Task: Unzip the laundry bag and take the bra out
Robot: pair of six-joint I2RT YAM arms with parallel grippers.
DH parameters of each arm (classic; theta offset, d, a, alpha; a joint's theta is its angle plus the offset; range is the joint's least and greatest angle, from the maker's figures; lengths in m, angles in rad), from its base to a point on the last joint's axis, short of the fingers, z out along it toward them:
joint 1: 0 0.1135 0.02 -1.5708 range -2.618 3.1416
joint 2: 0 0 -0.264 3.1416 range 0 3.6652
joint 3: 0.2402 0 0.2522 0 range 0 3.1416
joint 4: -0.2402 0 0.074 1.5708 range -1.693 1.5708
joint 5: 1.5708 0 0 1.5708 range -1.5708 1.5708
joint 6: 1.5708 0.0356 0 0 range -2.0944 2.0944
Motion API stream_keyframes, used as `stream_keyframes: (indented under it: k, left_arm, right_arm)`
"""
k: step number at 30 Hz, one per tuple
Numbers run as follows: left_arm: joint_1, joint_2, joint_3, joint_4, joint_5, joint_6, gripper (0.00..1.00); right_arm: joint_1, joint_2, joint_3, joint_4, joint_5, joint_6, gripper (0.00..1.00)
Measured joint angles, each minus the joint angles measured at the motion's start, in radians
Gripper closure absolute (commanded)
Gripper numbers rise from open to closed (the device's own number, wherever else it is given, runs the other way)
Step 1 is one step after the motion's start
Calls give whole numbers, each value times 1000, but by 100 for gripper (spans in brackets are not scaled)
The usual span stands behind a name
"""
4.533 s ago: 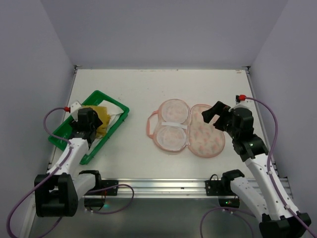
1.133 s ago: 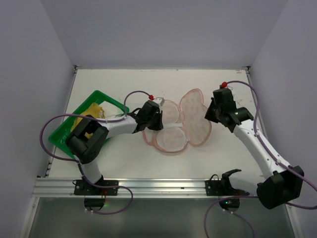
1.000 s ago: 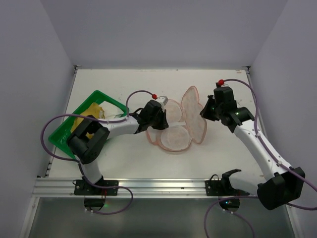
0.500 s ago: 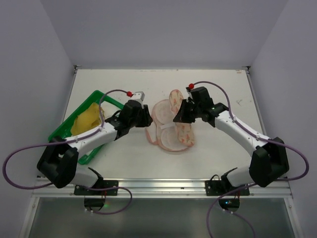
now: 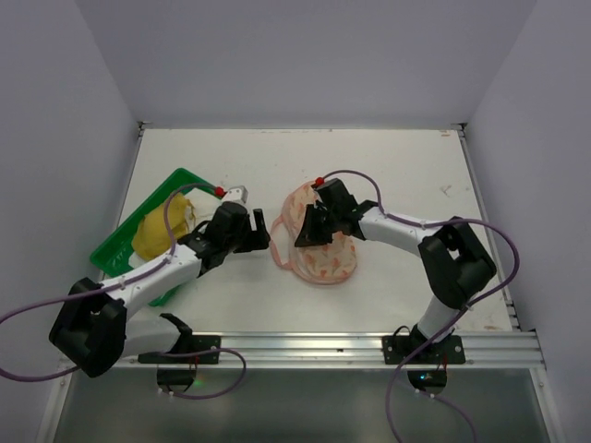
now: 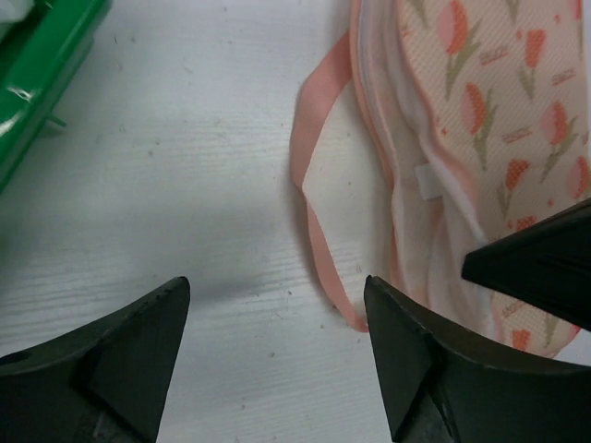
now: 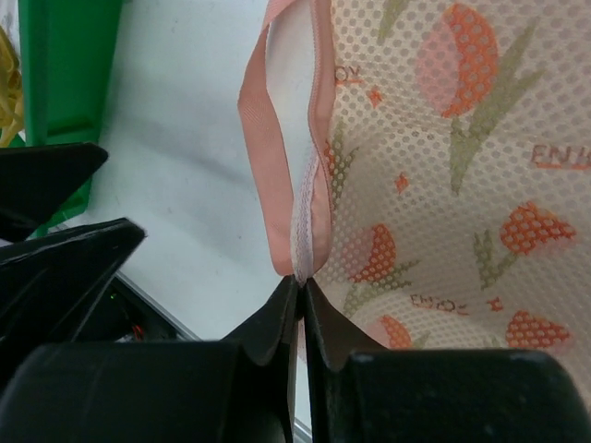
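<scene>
The laundry bag (image 5: 325,259) lies at mid-table, folded over with its tulip-print side up. My right gripper (image 5: 302,234) is shut on its pink zip edging (image 7: 297,242) at the bag's left rim, and the printed mesh (image 7: 443,166) spreads to the right of the jaws. Just left of the bag, my left gripper (image 5: 262,231) stands open over bare table, holding nothing. The pink loop strap (image 6: 314,157) curls beyond its fingertips. The mustard-yellow bra (image 5: 153,234) lies in the green tray (image 5: 111,251).
The green tray (image 6: 42,65) sits at the left, close behind the left arm. The right gripper's dark finger (image 6: 545,268) shows at the right edge of the left wrist view. Grey walls close off the left, the back and the right.
The right gripper has carried the bag's right half over onto the left half, closing it. The left gripper has let go of the bag, opened and drawn back to the left.
</scene>
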Motion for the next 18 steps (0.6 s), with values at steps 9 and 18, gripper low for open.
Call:
stream_keyframes:
  k: [9,18]
  left_arm:
    - [0,-195,2,-50,-87,-6,0]
    - [1,-450,71,-177,-210,48,0]
  right_arm:
    - [18,17,5,27,-14,16,31]
    - [22,-207,10,-92,120,-54,1]
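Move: Pinched in the right fingers at the start is the folded-over bag's left edge; the bag's middle lies roughly 4 cm to that hand's right, 2 cm farther out and a couple of centimetres lower, with the pink strap about 5 cm to its left and 2 cm nearer. From the left hand the bag's middle is some 13 cm to the right, level with it, about 3 cm lower. The green tray's middle lies about 21 cm to that hand's left. Letting go of the bag's edge, the right hand edges about 1 cm left and spreads its fingers wide, then climbs roughly 6 cm, drifting slightly back right as the fingers tip up. The left hand, empty, rises some 13 cm and about 5 cm left, away from the bag; its fingers swing up about 20 degrees and finish opening. ##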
